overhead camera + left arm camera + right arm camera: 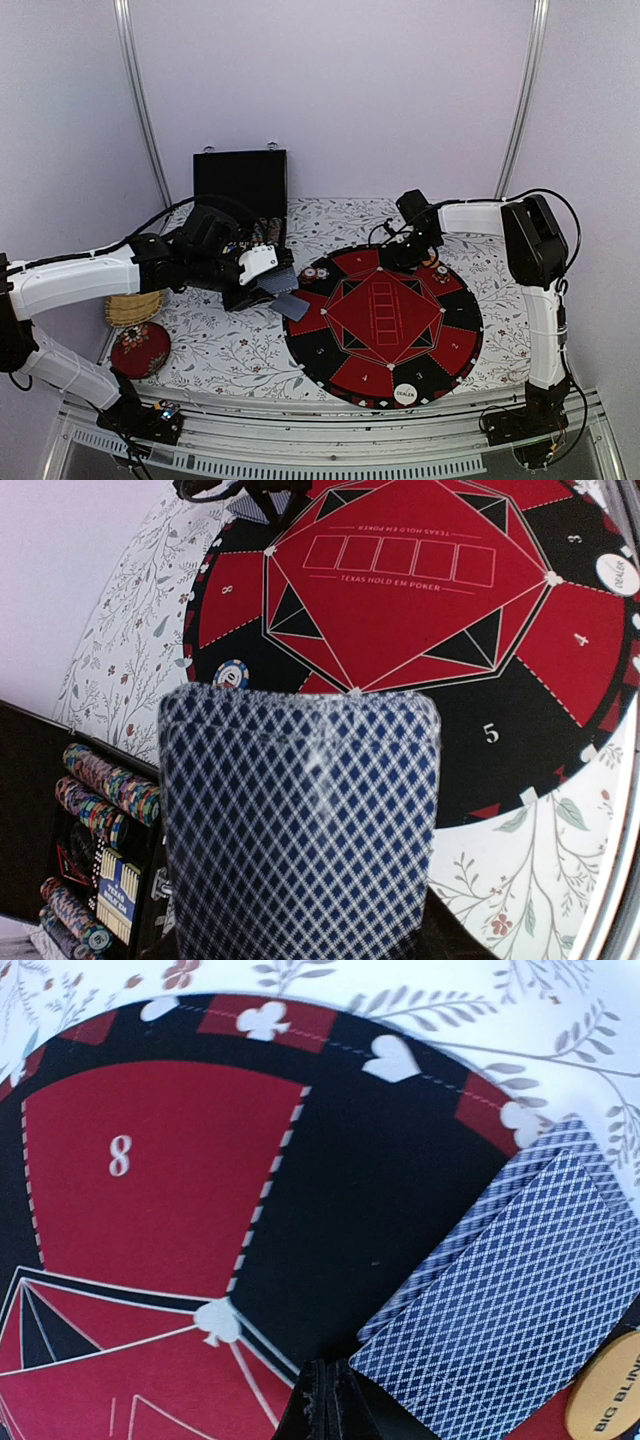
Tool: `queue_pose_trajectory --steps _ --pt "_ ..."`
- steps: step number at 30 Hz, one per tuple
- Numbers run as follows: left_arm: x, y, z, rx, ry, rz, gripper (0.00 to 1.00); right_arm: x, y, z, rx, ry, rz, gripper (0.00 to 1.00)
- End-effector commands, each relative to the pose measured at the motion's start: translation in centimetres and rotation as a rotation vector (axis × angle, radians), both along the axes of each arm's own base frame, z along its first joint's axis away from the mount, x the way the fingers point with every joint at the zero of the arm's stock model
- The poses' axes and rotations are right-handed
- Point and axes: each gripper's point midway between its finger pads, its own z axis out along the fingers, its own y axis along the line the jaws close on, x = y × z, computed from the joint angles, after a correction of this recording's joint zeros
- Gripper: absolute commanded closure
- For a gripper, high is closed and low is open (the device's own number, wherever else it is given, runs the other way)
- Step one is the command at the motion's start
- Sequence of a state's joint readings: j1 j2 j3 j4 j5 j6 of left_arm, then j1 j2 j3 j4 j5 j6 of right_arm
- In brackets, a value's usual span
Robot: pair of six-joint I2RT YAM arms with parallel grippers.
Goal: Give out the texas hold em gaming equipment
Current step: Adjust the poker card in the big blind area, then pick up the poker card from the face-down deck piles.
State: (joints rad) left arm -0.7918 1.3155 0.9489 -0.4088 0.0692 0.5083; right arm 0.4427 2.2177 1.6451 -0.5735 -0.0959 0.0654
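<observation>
My left gripper [268, 292] holds a deck of playing cards [290, 305] just off the left rim of the round red-and-black mat [440, 330]. In the left wrist view the deck's blue diamond back [300, 820] fills the foreground and hides the fingers. My right gripper [405, 258] is low over the mat's far edge, its jaws [337, 1400] shut with nothing between them. Right beside them two face-down cards [530, 1300] lie overlapped on the mat, next to an orange BIG BLIND button [605, 1395]. A white DEALER button [404, 394] sits on the near rim. A striped chip [231, 673] lies on the mat's left edge.
The black chip case [240, 185] stands open at the back left, with rows of chips [100, 790] in it. A woven yellow coaster [133, 308] and a red round cushion [140, 348] lie at the left. A floral cloth [230, 345] covers the table.
</observation>
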Motion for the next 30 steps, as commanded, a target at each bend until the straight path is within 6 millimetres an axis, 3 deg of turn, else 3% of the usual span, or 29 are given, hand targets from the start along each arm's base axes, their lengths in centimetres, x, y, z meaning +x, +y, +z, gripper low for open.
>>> queue_pose_trajectory --steps 1,8,11,13,17,20,21,24,30 --pt "-0.4 -0.1 0.6 -0.012 -0.025 -0.016 0.49 1.0 -2.1 -0.9 -0.063 0.001 -0.052 0.97" --pt "-0.4 -0.1 0.6 -0.013 -0.026 -0.017 0.49 1.3 -1.5 -0.4 -0.045 -0.007 -0.019 0.97" --pt "-0.5 -0.1 0.6 -0.012 -0.025 -0.019 0.49 0.8 -0.1 0.8 0.016 -0.007 0.032 0.97" --pt "-0.4 -0.1 0.6 -0.013 -0.025 -0.018 0.49 0.2 2.0 3.3 0.118 -0.029 0.096 0.95" --pt "-0.4 -0.1 0.6 -0.013 -0.026 -0.018 0.49 -2.0 6.9 12.8 0.428 -0.172 0.298 0.80" --pt "-0.5 -0.1 0.6 -0.011 -0.028 -0.021 0.49 -5.2 10.0 19.9 0.676 -0.270 0.397 0.60" --pt "-0.4 -0.1 0.6 -0.011 -0.028 -0.020 0.49 -6.5 11.2 21.2 0.752 -0.301 0.454 0.54" --pt "-0.4 -0.1 0.6 -0.010 -0.031 -0.017 0.49 -9.8 14.1 23.2 0.886 -0.280 0.520 0.43" --pt "-0.4 -0.1 0.7 -0.013 -0.030 -0.018 0.49 -14.3 19.4 22.7 0.990 -0.168 0.590 0.32"
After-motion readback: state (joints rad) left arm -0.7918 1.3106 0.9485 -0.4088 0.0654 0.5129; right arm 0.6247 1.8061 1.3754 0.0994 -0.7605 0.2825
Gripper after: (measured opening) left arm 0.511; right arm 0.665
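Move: The overlapping pair of face-down poker cards lies at the right hand's closed fingertips, its middle about 4 cm ahead and 4 cm to the right, down on the mat. The orange big blind chip is some 8 cm right and 2 cm ahead, the patterned chips 10 cm right and about level; two more chips sit about 18 cm to the left. From the deck-holding left hand, the cards lie roughly 24 cm ahead, 29 cm right and 15 cm below. The pair of cards gets a last small nudge at its near-left edge from the right hand's shut fingertips, a bit over 1 cm forward and right. Then the hand leaves it fast, climbing some 24 cm while swinging about 17 cm left and 12 cm back; the wrist rolls left side up with a counter-clockwise turn, roughly 60 degrees altogether, and the fingers open to two thirds. ##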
